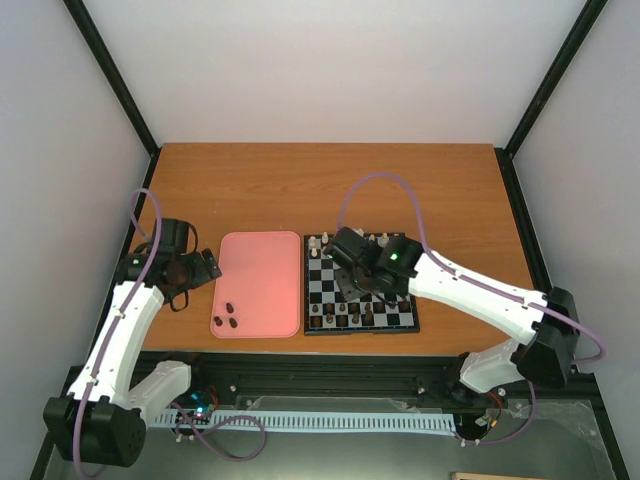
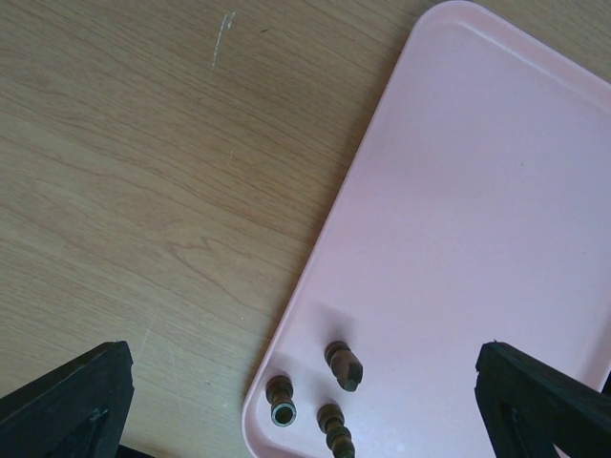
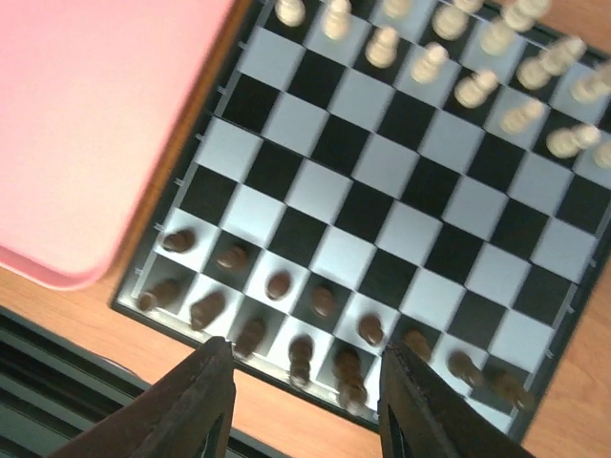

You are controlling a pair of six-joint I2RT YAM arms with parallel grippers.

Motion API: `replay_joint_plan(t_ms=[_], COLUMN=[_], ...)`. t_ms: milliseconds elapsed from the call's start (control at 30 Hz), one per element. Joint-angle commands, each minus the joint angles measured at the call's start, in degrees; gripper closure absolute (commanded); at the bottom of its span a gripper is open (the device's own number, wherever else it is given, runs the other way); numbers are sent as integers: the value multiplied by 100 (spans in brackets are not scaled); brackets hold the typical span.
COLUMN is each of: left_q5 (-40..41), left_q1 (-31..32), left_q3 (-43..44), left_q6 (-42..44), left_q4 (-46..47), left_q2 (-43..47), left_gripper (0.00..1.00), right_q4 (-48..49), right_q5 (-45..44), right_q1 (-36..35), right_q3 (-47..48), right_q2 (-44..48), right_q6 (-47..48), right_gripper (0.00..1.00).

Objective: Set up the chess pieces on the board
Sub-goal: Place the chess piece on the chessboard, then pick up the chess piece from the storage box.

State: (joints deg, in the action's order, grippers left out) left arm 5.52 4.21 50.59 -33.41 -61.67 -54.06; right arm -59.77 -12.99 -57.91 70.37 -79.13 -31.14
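Observation:
The board (image 1: 362, 330) lies right of centre, its bare middle squares (image 3: 382, 162) showing in the right wrist view. Dark brown chess pieces (image 3: 323, 301) stand in its two near rows. Three more chess pieces (image 2: 344, 365) stand upright in the near left corner of the pink tray (image 2: 477, 191). My right gripper (image 3: 305, 396) hangs open above the board's middle squares, nothing between its fingers (image 3: 205, 401). My left gripper (image 2: 305, 420) is open wide, hovering by the tray's left edge.
Cream-white pieces (image 3: 430, 62) fill the board's far rows. The pink tray (image 1: 260, 270) sits directly left of the board, edges nearly touching. Wooden table (image 1: 330, 190) extends behind both. My left gripper (image 1: 195, 268) is at the tray's left edge.

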Motion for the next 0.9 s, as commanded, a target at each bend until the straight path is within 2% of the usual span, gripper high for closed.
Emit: replay_joint_plan(t_ms=[0, 267, 433, 633, 867], left_q5=[186, 450, 814, 1087, 1280], left_q1=[-21, -26, -31, -30, -31], left_q3=[392, 1426, 2643, 4123, 4433], left_q6=[36, -5, 0, -128, -357], left_q4=[-162, -441, -879, -1314, -1126], left_q2=[-151, -525, -637, -568, 24], left_gripper=[0, 0, 0, 0, 0], right_q4=[331, 1092, 1630, 1570, 1165], right_q5=[91, 749, 1429, 2149, 2836], right_q1=[-187, -641, -735, -773, -986], right_q3=[578, 1811, 2198, 2858, 3690], right_q2=[-562, -1881, -2462, -3179, -4108], right_q6=[417, 941, 1083, 1520, 1950], right_gripper=[57, 56, 55, 56, 58])
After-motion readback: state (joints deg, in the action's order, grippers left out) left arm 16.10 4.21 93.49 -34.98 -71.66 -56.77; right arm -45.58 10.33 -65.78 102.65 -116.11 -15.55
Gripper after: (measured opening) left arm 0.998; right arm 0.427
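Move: The last three dark pieces stand in the tray's near-left corner: the near-right one is about 33 cm left of the right hand, 4 cm back and 12 cm below. One stands 4 cm farther out than it, the other 4 cm to its left. The just-placed piece on the board is about 3 cm back and 3 cm right of the right hand. From the left hand, the near-right piece lies about 7 cm back, 4 cm right, 10 cm below. Towards the last dark pieces, the empty right hand sweeps some 24 cm left, off from above the board to over the pink tray, nearly level until it sinks a little at the end, turning about 30 degrees counter-clockwise with its fingers staying partly open. The left hand, wide open, meanwhile climbs about 24 cm away from the tray, its fingers tilting up to point more forward. ##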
